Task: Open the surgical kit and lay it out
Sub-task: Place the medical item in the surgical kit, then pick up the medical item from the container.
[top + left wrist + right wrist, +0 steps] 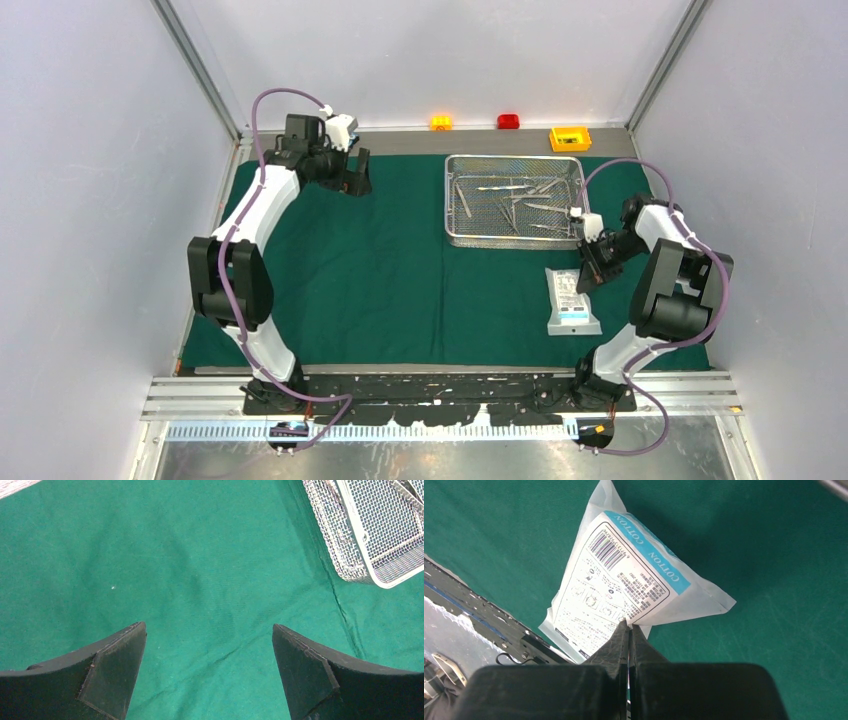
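The dark green drape [380,270] lies spread flat over the table. At its back right stands the steel wire-mesh tray [448,205] with slim silver instruments [510,210] inside. The flat white pouch [572,305], labelled COTTON, lies in front of the tray. My right gripper [588,275] is at the pouch's far end. In the right wrist view its fingers are shut [628,625] on the edge of the pouch [624,580]. My left gripper [355,185] hangs at the back left, wide open [210,635] over bare drape [200,570], with the tray's corner [340,540] off to its right.
Behind the drape along the back wall sit a small orange block [441,122], a red block [509,121] and a yellow box [569,139]. White walls close in both sides. The black base rail [440,390] runs along the near edge.
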You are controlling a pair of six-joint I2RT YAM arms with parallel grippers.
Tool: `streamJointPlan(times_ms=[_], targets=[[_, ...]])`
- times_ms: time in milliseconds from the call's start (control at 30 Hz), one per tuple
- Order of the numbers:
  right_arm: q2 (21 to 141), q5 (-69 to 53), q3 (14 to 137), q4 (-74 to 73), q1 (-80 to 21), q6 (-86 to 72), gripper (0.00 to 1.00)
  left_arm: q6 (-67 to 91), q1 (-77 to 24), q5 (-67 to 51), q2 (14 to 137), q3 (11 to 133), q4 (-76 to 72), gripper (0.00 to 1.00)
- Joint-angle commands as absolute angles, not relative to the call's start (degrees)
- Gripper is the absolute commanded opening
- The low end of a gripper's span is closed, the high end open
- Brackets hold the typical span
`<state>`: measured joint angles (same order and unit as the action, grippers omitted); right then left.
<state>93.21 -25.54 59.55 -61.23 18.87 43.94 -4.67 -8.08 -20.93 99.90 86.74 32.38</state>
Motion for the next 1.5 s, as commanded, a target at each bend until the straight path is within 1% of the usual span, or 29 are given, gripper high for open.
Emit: streamJointPlan(times_ms=[0, 333, 400, 667, 767, 800, 833, 867, 900, 967, 1067, 1233, 1333, 1467], targets=[[94.23, -25.8, 61.73, -60.09, 19.12, 45.97, 0.01, -3.72, -7.91, -22.94, 98.87, 86.98, 30.24, 1.0], [91.93, -22.93, 59.84, -60.01, 21.01, 47.23, 0.01, -4.47, -7.93, -23.0, 99.05, 86.79, 30.51, 1.0], [91.31, -22.37, 59.37, -60.03, 21.22, 47.49, 0.03, -4.64, -7.91, -23.02, 99.16, 86.75, 30.52, 1.0], [90.43, -21.4, 60.0, -60.81, 21.18, 47.15, 0.17, -5.07, -7.91, -23.64, 99.25, 86.92, 30.68, 1.0], [88.72, -21.36, 60.41, -61.11, 21.18, 46.51, 0.25, -5.26, -7.91, -23.6, 99.31, 86.93, 30.71, 1.0], [88.04, -21.47, 60.68, -61.35, 21.18, 46.38, 0.31, -5.39, -7.92, -23.52, 99.32, 86.93, 30.68, 1.0], [87.34, -21.76, 61.08, -61.81, 21.23, 46.13, 0.34, -5.46, -7.91, -23.51, 99.38, 86.92, 30.67, 1.0], [86.69, -22.18, 61.87, -62.44, 21.23, 45.9, 0.42, -5.59, -7.91, -23.55, 99.45, 86.99, 30.67, 1.0], [85.94, -22.72, 62.8, -63.03, 21.19, 45.5, 0.48, -5.7, -7.91, -23.54, 99.47, 87.01, 30.68, 1.0], [84.36, -24.21, 64.87, -63.99, 21.18, 44.56, 0.56, -5.99, -7.91, -23.7, 99.49, 87.06, 30.68, 1.0], [81.82, -27.09, 67.88, -63.39, 21.14, 42.11, 0.65, -6.24, -7.92, -23.07, 99.28, 86.83, 30.28, 1.0], [80.09, -28.34, 71.43, -55.16, 18.28, 33.85, 0.67, -6.33, -7.91, -21.94, 98.51, 86.14, 29.37, 1.0], [80.74, -24.96, 72.6, -48.0, 13.42, 27.4, 0.67, -6.33, -7.92, -21.84, 98.11, 86.26, 29.79, 1.0], [84.61, -20.36, 75.96, -41.99, 6.47, 23.74, 0.67, -7.68, -7.93, -22.43, 97.87, 86.87, 31.48, 1.0]])
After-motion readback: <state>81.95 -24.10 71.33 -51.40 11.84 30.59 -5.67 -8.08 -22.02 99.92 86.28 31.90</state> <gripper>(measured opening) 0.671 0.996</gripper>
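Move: The cotton pack is already pinched at its right side by the right hand; its middle lies about 2 cm back, 3 cm left and 2 cm below, just over the drape. The metal tray stands some 20 cm ahead and 12 cm left, the yellow box about 34 cm straight ahead, both slightly below the hand. From the left hand the pack is roughly 23 cm back, 38 cm right and 16 cm below. The cotton pack is let go onto the green drape in front of the tray: the right hand, still low, eases about 2 cm to its right, its fingers opening to some two thirds. It then comes free and sweeps up and forward, about 10 cm each way, tipping its fingers forward some 25 degrees as it ends above the tray's near right corner. ##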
